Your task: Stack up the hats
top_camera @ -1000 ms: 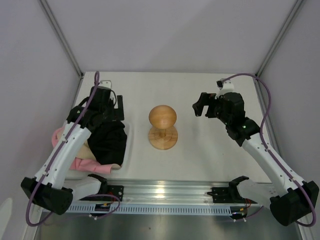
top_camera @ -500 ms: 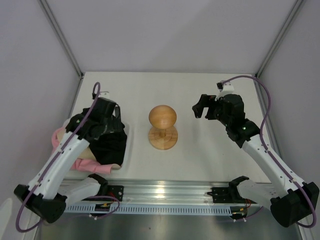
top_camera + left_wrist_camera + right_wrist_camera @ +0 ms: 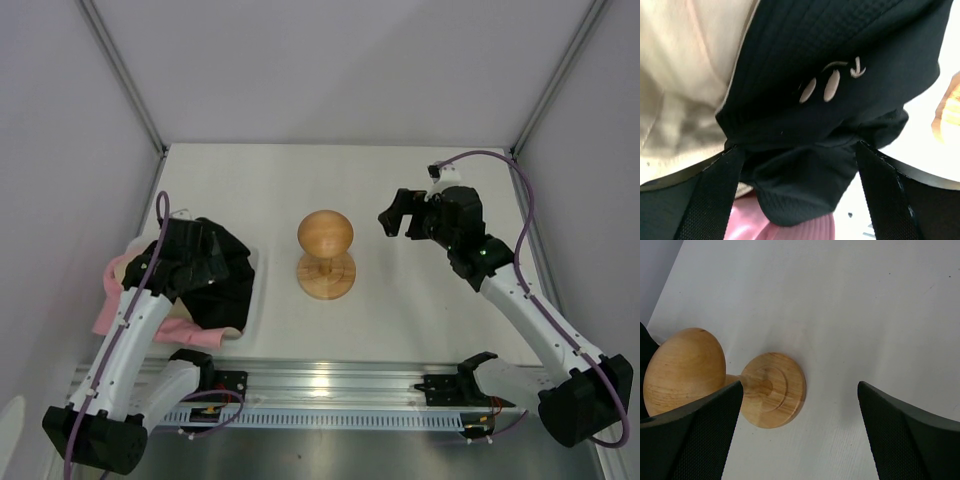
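The hats lie heaped in a white basket (image 3: 254,292) at the left. The black hat (image 3: 228,280) is on top, with a beige hat (image 3: 122,268) and a pink hat (image 3: 108,316) under and beside it. My left gripper (image 3: 200,258) is just above the black hat (image 3: 840,55). Its fingers (image 3: 715,195) stand wide above a fold of black fabric, with the beige hat (image 3: 680,85) at the left and the pink hat (image 3: 795,227) below. My right gripper (image 3: 396,212) hovers open and empty to the right of the wooden stand (image 3: 325,236).
The round-topped wooden stand (image 3: 687,367), with its disc base (image 3: 774,389), is at mid-table between the arms. The right gripper (image 3: 800,435) looks down on bare white table beside it. A metal rail (image 3: 330,385) runs along the near edge. Grey walls close in the sides.
My left arm has drawn back and dropped from the basket's far side toward the black hat. My right gripper has drifted slightly left toward the stand.
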Controlling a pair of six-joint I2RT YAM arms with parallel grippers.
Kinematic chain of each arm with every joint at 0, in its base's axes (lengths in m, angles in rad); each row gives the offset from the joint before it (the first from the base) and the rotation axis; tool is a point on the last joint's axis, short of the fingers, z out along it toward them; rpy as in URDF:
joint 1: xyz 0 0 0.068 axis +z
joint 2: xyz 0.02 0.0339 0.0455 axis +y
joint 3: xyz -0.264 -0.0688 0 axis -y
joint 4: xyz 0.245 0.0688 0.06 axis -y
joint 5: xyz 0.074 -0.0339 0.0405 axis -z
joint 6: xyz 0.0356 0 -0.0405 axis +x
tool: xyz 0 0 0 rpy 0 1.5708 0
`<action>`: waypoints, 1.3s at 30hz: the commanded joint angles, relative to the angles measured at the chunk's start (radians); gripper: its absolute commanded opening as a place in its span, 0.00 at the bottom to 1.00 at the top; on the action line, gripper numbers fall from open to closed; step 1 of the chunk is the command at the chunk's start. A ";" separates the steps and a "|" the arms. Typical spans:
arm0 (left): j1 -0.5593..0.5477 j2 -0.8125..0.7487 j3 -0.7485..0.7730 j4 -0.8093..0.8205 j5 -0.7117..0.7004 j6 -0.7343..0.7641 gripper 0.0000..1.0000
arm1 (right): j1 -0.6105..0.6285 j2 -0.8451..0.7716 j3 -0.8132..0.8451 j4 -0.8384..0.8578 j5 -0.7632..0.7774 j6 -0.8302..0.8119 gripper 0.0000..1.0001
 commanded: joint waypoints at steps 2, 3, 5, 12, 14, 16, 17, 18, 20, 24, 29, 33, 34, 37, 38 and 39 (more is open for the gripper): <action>0.025 0.029 0.017 0.125 0.038 0.091 0.88 | 0.005 0.008 0.026 0.054 -0.015 0.026 1.00; 0.025 0.039 0.019 0.138 0.037 0.100 0.80 | 0.004 0.009 0.026 0.057 -0.017 0.031 0.99; 0.025 0.045 0.025 0.142 0.018 0.108 0.61 | 0.005 0.015 0.031 0.057 -0.023 0.036 1.00; 0.025 0.033 -0.004 0.182 -0.075 0.168 0.19 | 0.005 0.006 0.042 0.049 -0.015 0.051 0.99; 0.025 0.036 0.005 0.185 -0.054 0.168 0.01 | 0.007 0.004 0.046 0.049 -0.015 0.053 1.00; 0.025 0.035 0.031 0.187 -0.028 0.176 0.01 | 0.008 0.008 0.063 0.043 -0.015 0.059 0.99; 0.025 0.026 0.040 0.185 -0.013 0.183 0.01 | 0.007 0.008 0.069 0.033 -0.017 0.059 1.00; 0.025 0.015 0.076 0.179 0.001 0.191 0.01 | 0.007 0.008 0.075 0.030 -0.017 0.059 1.00; 0.025 -0.031 0.106 0.167 0.004 0.206 0.01 | 0.008 0.003 0.083 0.023 -0.017 0.066 1.00; 0.025 -0.079 0.225 0.106 0.026 0.225 0.01 | 0.010 -0.019 0.076 0.034 -0.022 0.074 1.00; 0.025 -0.091 0.316 0.047 0.150 0.225 0.01 | 0.011 -0.016 0.082 0.040 -0.060 0.077 1.00; 0.022 -0.074 0.516 0.007 0.412 0.226 0.00 | 0.011 -0.020 0.091 0.062 -0.101 0.073 1.00; 0.016 -0.062 0.546 0.019 0.557 0.231 0.01 | 0.013 -0.023 0.092 0.080 -0.129 0.072 1.00; -0.021 -0.010 0.669 0.052 0.772 0.235 0.01 | 0.013 -0.035 0.092 0.138 -0.193 0.091 1.00; -0.041 0.007 0.711 0.056 0.791 0.235 0.01 | 0.013 -0.040 0.092 0.149 -0.201 0.100 1.00; -0.086 0.025 0.753 0.058 0.803 0.243 0.01 | 0.013 -0.043 0.094 0.163 -0.204 0.111 1.00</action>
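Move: The black hat lies right under the left hand's open fingers, its middle about 3 cm ahead, 1 cm right and 3 cm down. The beige hat sits around 6 cm left and 1 cm back, the pink hat some 8 cm left and 8 cm back. The wooden stand is about 22 cm to the right, level fore and aft. From the right hand, the black hat is roughly 34 cm left and 10 cm back. Left hand eases 3 cm forward, pinches the black hat's near side, then lifts about 25 cm, swinging right. ##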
